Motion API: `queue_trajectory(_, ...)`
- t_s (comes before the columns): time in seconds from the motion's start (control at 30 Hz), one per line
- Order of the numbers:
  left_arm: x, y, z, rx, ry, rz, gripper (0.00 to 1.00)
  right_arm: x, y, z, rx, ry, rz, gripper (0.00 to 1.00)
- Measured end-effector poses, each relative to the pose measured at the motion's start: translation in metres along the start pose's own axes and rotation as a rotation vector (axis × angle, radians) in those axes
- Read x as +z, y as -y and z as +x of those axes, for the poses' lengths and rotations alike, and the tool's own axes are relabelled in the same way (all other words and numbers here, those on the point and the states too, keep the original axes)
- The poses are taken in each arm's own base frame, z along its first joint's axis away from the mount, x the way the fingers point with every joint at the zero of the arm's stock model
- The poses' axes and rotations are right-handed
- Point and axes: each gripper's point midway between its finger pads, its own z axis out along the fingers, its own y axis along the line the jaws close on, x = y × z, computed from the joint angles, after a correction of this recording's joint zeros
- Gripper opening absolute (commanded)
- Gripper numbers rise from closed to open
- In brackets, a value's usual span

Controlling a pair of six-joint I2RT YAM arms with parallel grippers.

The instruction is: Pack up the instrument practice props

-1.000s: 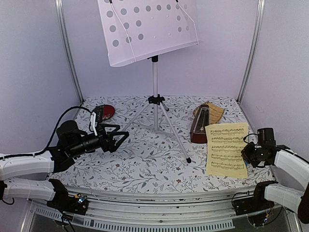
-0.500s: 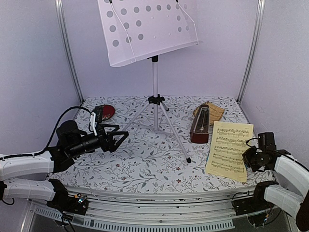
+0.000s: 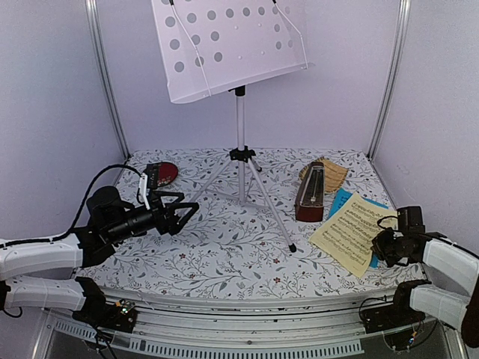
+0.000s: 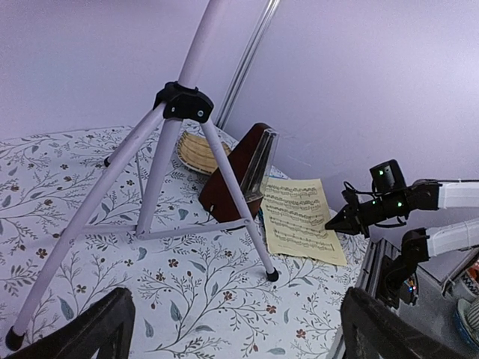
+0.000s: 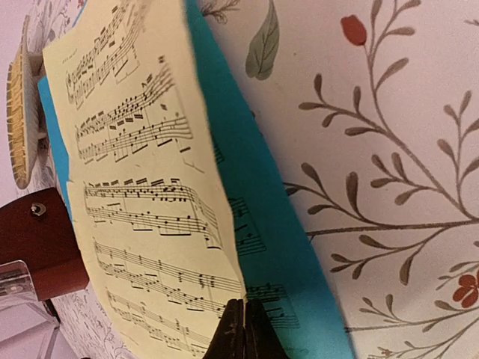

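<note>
The music stand (image 3: pixel 240 127) rises mid-table, its white perforated desk (image 3: pixel 224 45) high at the top. Its tripod hub (image 4: pixel 183 102) and legs fill the left wrist view. The dark brown metronome (image 3: pixel 310 194) stands to the right of the legs. My right gripper (image 3: pixel 378 245) is shut on the near edge of the cream music sheet (image 3: pixel 352 233), which slants low over the blue sheet (image 3: pixel 340 200). In the right wrist view the fingertips (image 5: pixel 245 321) pinch the cream sheet (image 5: pixel 142 187) above the blue sheet (image 5: pixel 262 209). My left gripper (image 3: pixel 183 212) hangs open and holds nothing, left of the tripod.
A red paddle (image 3: pixel 161 173) lies at the back left. A woven tan piece (image 3: pixel 325 170) sits behind the metronome (image 4: pixel 239 176). Purple walls and metal posts (image 3: pixel 105 75) close in the floral table (image 3: pixel 224 254). The tripod's front foot (image 4: pixel 272 276) reaches toward the middle.
The right gripper has turned the cream sheet askew; the blue sheet now shows beneath. The left arm has not moved.
</note>
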Motion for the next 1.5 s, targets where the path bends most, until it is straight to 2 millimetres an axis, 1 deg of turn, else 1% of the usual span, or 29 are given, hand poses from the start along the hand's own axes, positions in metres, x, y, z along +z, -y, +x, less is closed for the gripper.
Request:
queue_trajectory(0.1, 0.0, 0.0, 0.0, 0.0, 0.0, 0.0, 0.98, 0.008, -0.002, 0.007, -0.039, -0.054, 0.006, 0.01)
queue_trajectory(0.23, 0.001, -0.001, 0.001, -0.001, -0.003, -0.001, 0.98, 0.01, -0.016, 0.005, -0.108, -0.079, -0.021, 0.02)
queue_trajectory(0.3, 0.001, -0.001, 0.002, -0.002, -0.006, -0.003, 0.98, 0.008, -0.027, 0.002, -0.142, -0.077, -0.047, 0.05)
queue_trajectory(0.33, 0.002, -0.002, 0.003, -0.004, -0.01, -0.004, 0.98, 0.007, -0.031, 0.0, -0.158, -0.072, -0.055, 0.09)
queue_trajectory(0.37, 0.002, -0.002, 0.004, -0.006, -0.012, -0.005, 0.97, 0.006, -0.033, -0.001, -0.167, -0.068, -0.061, 0.14)
queue_trajectory(0.4, 0.003, -0.003, 0.005, -0.009, -0.015, -0.006, 0.95, 0.004, -0.036, -0.003, -0.182, -0.059, -0.067, 0.27)
queue_trajectory(0.43, 0.004, -0.004, 0.007, -0.015, -0.019, -0.008, 0.91, 0.001, -0.039, -0.006, -0.202, -0.044, -0.072, 0.38)
queue_trajectory(0.53, 0.008, -0.006, 0.01, -0.036, -0.026, -0.01, 0.85, -0.014, -0.048, -0.018, -0.24, 0.025, -0.098, 0.66)
queue_trajectory(0.6, 0.014, -0.008, 0.016, -0.06, -0.037, -0.011, 0.83, -0.027, -0.056, -0.028, -0.259, 0.082, -0.113, 0.78)
queue_trajectory(0.63, 0.018, -0.008, 0.018, -0.072, -0.044, -0.009, 0.82, -0.035, -0.061, -0.034, -0.277, 0.117, -0.12, 0.82)
queue_trajectory(0.73, 0.039, -0.005, 0.027, -0.108, -0.07, -0.007, 0.8, -0.056, -0.07, -0.049, -0.306, 0.208, -0.129, 0.94)
queue_trajectory(0.8, 0.057, 0.004, 0.032, -0.121, -0.087, 0.008, 0.78, -0.07, -0.077, -0.058, -0.328, 0.265, -0.141, 0.97)
queue_trajectory(0.9, 0.087, 0.026, 0.035, -0.14, -0.089, 0.054, 0.73, -0.094, -0.092, -0.069, -0.367, 0.342, -0.179, 0.98)
queue_trajectory(0.97, 0.105, 0.036, 0.037, -0.167, -0.08, 0.073, 0.7, -0.105, -0.103, -0.073, -0.395, 0.371, -0.217, 0.98)
queue_trajectory(1.03, 0.122, 0.04, 0.041, -0.198, -0.074, 0.071, 0.68, -0.111, -0.114, -0.072, -0.421, 0.374, -0.264, 0.98)
queue_trajectory(1.13, 0.148, 0.034, 0.05, -0.247, -0.07, 0.012, 0.69, -0.109, -0.123, -0.065, -0.442, 0.335, -0.313, 0.98)
queue_trajectory(1.2, 0.16, 0.026, 0.054, -0.279, -0.06, -0.041, 0.69, -0.105, -0.128, -0.058, -0.453, 0.299, -0.344, 0.98)
queue_trajectory(1.3, 0.166, 0.013, 0.055, -0.321, -0.03, -0.12, 0.69, -0.103, -0.13, -0.05, -0.465, 0.266, -0.377, 0.98)
queue_trajectory(1.37, 0.167, 0.006, 0.054, -0.337, -0.013, -0.156, 0.69, -0.107, -0.133, -0.048, -0.471, 0.26, -0.4, 0.98)
queue_trajectory(1.43, 0.171, 0.003, 0.052, -0.348, 0.003, -0.172, 0.64, -0.111, -0.136, -0.046, -0.476, 0.263, -0.42, 0.98)
queue_trajectory(1.5, 0.179, 0.003, 0.049, -0.358, 0.016, -0.174, 0.59, -0.114, -0.138, -0.046, -0.48, 0.268, -0.436, 0.98)
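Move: The yellow music sheet, its right edge already pinched by the right hand, has its middle about 9 cm left, 5 cm ahead and just below; the blue sheet under it is centred some 6 cm left and 5 cm ahead. The metronome stands roughly 23 cm left and 13 ahead. For the open left hand, the music stand's near right leg is about 12 cm ahead, 20 right, 8 lower; the stand's hub is 18 ahead, 15 right, level. The yellow sheet's edge is drawn about 3 cm forward and slightly left over the blue sheet, then the right fingers open wide, let go and rise some 17 cm, the wrist tipping up about 30 degrees. Meanwhile the left hand swings about 15 cm right, then forward and a little down to the music stand's near right leg, closing to about two-thirds open and tilting down. ##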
